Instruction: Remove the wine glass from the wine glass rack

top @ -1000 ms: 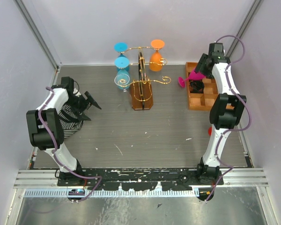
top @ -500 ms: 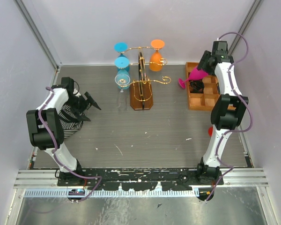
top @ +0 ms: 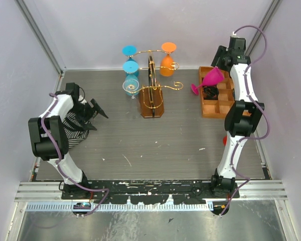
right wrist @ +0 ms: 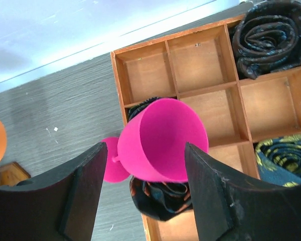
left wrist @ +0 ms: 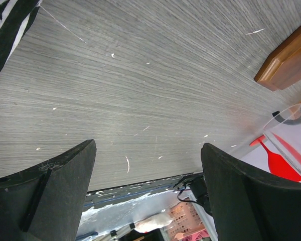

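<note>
The wine glass rack (top: 151, 75) of gold wire on a brown wooden base stands at the back centre. Two blue glasses (top: 130, 65), a clear glass (top: 131, 86) and an orange glass (top: 167, 63) hang on it. A pink wine glass (top: 210, 78) lies tilted, its foot by the table and its bowl over the tray's left edge. My right gripper (top: 218, 66) is open above it; in the right wrist view the pink glass (right wrist: 163, 140) shows between and below the spread fingers (right wrist: 145, 148). My left gripper (top: 98, 108) is open and empty over the table at the left (left wrist: 148, 191).
An orange-brown compartment tray (top: 210, 109) at the right holds rolled ties (right wrist: 271, 35). A striped cloth (top: 72, 125) lies by the left arm. A small red object (top: 224, 140) sits near the right arm. The enclosure walls stand close on both sides.
My right gripper has risen and drawn back towards the rear wall, uncovering more of the pink glass, which stays where it was. The left arm has not moved.
</note>
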You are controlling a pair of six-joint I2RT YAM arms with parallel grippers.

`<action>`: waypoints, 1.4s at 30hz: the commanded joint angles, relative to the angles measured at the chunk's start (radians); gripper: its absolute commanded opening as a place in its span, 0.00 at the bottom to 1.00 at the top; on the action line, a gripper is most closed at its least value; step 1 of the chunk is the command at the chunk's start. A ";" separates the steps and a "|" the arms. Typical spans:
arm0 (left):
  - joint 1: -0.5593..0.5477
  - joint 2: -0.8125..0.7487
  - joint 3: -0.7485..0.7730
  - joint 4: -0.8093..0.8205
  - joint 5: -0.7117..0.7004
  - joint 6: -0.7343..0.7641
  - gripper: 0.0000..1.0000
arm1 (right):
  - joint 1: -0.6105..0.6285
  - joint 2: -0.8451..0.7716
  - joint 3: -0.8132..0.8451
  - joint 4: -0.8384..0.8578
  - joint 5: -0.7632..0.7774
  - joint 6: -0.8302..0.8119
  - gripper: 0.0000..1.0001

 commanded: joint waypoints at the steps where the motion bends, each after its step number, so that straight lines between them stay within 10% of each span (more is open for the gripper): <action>1: 0.005 0.004 0.022 -0.018 -0.003 0.015 0.93 | -0.010 0.078 0.086 0.046 -0.056 -0.045 0.68; 7: 0.005 0.008 0.030 -0.018 -0.006 0.014 0.92 | -0.011 0.133 0.147 0.030 -0.122 -0.048 0.56; 13: 0.005 0.017 0.035 -0.015 -0.001 0.008 0.92 | -0.006 0.137 0.153 0.035 -0.207 -0.054 0.02; 42: 0.007 -0.003 0.005 0.003 0.014 0.011 0.93 | 0.273 0.117 0.098 0.195 0.254 -0.205 0.01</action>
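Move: Ahead of the right hand by about 2 cm, 3 cm to its left and some 14 cm lower is the middle of the tipped pink wine glass, mouth towards the open fingers, foot out to the left. The dark roll lies about 3 cm back, 1 left and 19 below the hand, the wooden box 2 back, 6 right and 20 below. The orange glass hangs 24 cm left, 4 ahead and 2 below. From the left hand, the pink glass is roughly 26 cm ahead, 55 right and about level. Dipping some 6 cm and slightly forward onto the pink glass, the right hand shuts its fingers on the edge of the bowl, one finger inside and one outside. Keeping that pinch, it swings about 12 cm to the left and rises 3 to 4 cm, turning some 15 degrees counter-clockwise while its left side dips, to draw the glass upright off the box. ##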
